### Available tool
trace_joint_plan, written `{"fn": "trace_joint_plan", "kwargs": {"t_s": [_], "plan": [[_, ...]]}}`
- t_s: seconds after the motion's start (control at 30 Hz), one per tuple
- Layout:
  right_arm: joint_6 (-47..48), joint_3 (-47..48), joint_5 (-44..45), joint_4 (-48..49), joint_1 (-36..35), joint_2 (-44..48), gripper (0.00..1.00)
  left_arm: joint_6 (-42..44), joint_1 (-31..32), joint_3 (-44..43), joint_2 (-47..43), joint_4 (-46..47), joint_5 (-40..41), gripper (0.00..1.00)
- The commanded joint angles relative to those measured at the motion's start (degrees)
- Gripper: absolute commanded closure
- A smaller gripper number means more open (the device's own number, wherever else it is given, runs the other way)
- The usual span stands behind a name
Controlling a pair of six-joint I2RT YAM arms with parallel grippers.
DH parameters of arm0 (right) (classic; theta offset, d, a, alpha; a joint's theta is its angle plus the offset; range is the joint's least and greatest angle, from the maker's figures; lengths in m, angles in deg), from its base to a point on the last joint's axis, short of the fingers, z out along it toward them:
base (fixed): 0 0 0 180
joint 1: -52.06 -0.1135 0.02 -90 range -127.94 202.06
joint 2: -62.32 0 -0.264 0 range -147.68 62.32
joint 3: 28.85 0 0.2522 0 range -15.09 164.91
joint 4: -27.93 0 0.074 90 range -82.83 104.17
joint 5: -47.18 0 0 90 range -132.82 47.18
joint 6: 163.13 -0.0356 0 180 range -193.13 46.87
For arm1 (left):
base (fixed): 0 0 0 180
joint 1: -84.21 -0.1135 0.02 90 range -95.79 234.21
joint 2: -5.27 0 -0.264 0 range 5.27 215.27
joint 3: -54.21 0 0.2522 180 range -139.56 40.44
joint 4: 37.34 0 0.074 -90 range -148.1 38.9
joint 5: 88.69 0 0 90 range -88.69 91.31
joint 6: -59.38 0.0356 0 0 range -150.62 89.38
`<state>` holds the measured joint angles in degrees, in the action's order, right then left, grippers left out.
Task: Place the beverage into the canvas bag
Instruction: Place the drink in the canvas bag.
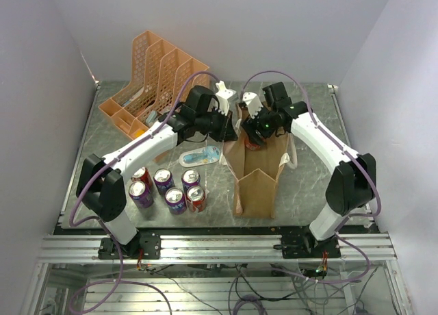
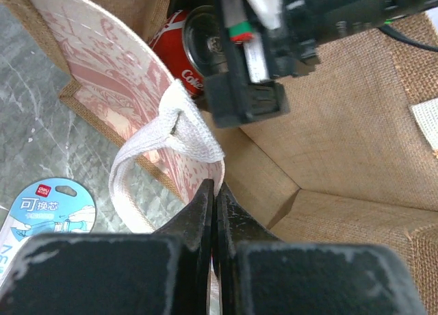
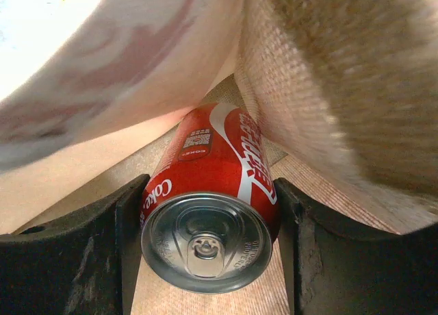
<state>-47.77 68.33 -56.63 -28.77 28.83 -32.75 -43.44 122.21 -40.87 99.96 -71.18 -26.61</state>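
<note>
The beverage, a red Coke can (image 3: 219, 150), is inside the tan canvas bag (image 1: 256, 185), its silver top facing the right wrist camera. My right gripper (image 3: 211, 186) is shut on the can, one finger against each side. The can (image 2: 179, 51) also shows in the left wrist view, deep in the bag's mouth under the right gripper (image 2: 250, 89). My left gripper (image 2: 215, 192) is shut on the bag's pink-streaked rim, just below the white strap (image 2: 185, 127). In the top view both grippers meet over the bag's far end (image 1: 246, 127).
Several cans (image 1: 168, 188) stand on the table left of the bag. A blue packaged item (image 1: 200, 157) lies between them and the left gripper. The orange mesh file organiser (image 1: 154, 79) sits at the back left. Walls close in on both sides.
</note>
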Motion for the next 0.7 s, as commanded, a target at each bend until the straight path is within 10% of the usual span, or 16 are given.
{"fn": "trace_joint_plan", "kwargs": {"t_s": [0.0, 0.67], "plan": [[-2.47, 0.99, 3.54, 6.81, 0.40, -2.46, 0.78, 0.98, -0.83, 2.30, 0.07, -0.05, -2.06, 0.93], [-11.57, -4.22, 9.39, 16.32, 0.82, -7.76, 0.73, 6.16, -1.05, 3.26, -0.17, -0.70, -1.17, 0.93]]}}
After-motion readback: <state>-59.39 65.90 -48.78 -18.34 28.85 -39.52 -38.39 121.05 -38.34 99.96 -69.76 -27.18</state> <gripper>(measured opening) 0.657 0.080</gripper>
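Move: The right hand, gripping the red Coke can inside the canvas bag, has the far part of the bag's floor about 4 cm ahead, neither left nor right, and some 13 cm below it. From that hand the bag's left rim is about 8 cm to the left, level fore and aft and 4 cm higher, and the blue card lies on the table 20 cm left and 6 cm back. For the left hand, which pinches that rim, the same floor spot is about 4 cm ahead, 8 cm right and 19 cm below. The right hand carries the gripped red can down and forward into the far part of the canvas bag, sinking about 4 to 5 cm and reaching nearly as far ahead, quick at first and easing off, while the wrist turns clockwise by some 15 degrees and the fingers keep their hold. The left hand goes on pinching the bag's left rim to hold it beside the can's way, easing down with it by 1 to 2 cm and drifting slightly left. ##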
